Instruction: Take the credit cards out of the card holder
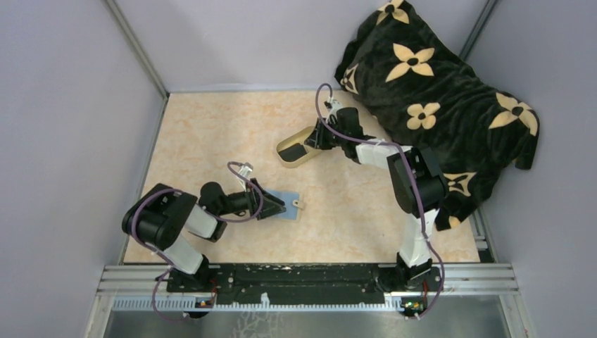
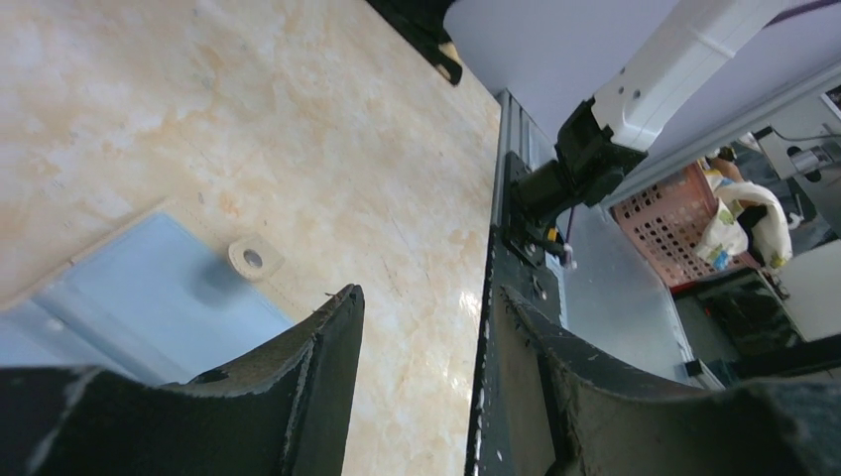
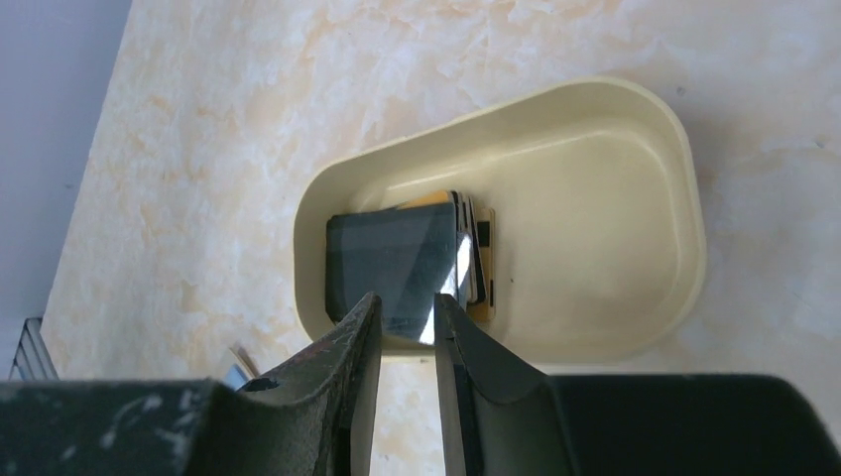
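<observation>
The card holder (image 1: 287, 199) lies open on the table, blue-grey inner faces up, its tan tab (image 2: 254, 260) pointing right. My left gripper (image 1: 271, 204) hovers low over its left part, open, with nothing between the fingers (image 2: 332, 337). In the left wrist view the card holder (image 2: 149, 297) shows under the left finger. Black credit cards (image 3: 397, 256) lie stacked inside a cream oval dish (image 3: 674, 159). My right gripper (image 3: 407, 300) hangs just above the dish's near rim, slightly open and holding nothing. In the top view the right gripper (image 1: 315, 137) sits over the dish (image 1: 292, 153).
A black blanket with tan flowers (image 1: 436, 91) is heaped at the back right, close behind the right arm. Grey walls close in the left and far sides. A metal rail (image 1: 310, 278) runs along the near edge. An orange basket (image 2: 674, 218) stands off the table.
</observation>
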Controlling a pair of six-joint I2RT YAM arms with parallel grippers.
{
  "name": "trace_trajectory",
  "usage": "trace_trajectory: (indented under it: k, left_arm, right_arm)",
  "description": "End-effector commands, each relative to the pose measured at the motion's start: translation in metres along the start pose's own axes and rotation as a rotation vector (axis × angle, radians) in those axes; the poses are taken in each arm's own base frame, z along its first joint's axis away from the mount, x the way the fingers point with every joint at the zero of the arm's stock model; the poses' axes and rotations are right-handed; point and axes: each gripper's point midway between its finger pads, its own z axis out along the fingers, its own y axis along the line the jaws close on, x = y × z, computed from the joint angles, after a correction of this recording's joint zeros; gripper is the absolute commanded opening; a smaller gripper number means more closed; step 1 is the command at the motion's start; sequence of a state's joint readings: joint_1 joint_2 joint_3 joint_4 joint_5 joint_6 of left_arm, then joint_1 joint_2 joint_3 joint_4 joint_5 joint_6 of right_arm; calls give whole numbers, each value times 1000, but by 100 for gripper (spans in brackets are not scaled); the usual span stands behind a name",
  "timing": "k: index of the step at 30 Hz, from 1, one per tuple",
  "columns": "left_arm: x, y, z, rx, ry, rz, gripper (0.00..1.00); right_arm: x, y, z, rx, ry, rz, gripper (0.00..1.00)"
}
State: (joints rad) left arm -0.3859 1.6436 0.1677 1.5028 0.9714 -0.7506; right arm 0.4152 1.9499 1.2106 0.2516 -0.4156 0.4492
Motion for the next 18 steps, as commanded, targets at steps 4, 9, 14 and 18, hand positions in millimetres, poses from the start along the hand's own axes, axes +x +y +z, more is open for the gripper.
trace_trajectory:
  k: [4,9,14,18]
  left_arm:
    - [-43,20,1,-193,-101,138,57]
    - [-69,68,-26,-591,-146,130,59]
    - [-87,81,-53,-789,-261,86,56]
    - [-95,81,-61,-843,-301,57,56]
  right_arm:
    - [-35,2,-33,65,-138,-46,26]
    - [-36,-3,-52,127,-181,-62,26]
    - [-36,-5,-75,179,-218,-86,26]
    - [-30,-9,-90,205,-222,-87,26]
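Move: The cards lie stacked in the tray about 4 cm left of the right gripper, 1 cm ahead and some 7 cm below it; the tray's middle is 2 cm ahead and 1 cm left of that hand. The card holder lies open about 5 cm ahead of the left gripper, 2 cm to its left and 8 cm below. From the left hand the cards are roughly 25 cm ahead and 2 cm right. The stacked cards are left behind as the empty right gripper backs off about 6 cm to the right, drawing back some 3 cm and rising a little late on. Faster, the left one leaves the card holder, about 10 cm forward and then also left, first rising and later sinking partway, while swinging some 40 degrees counter-clockwise; both keep their openings. ##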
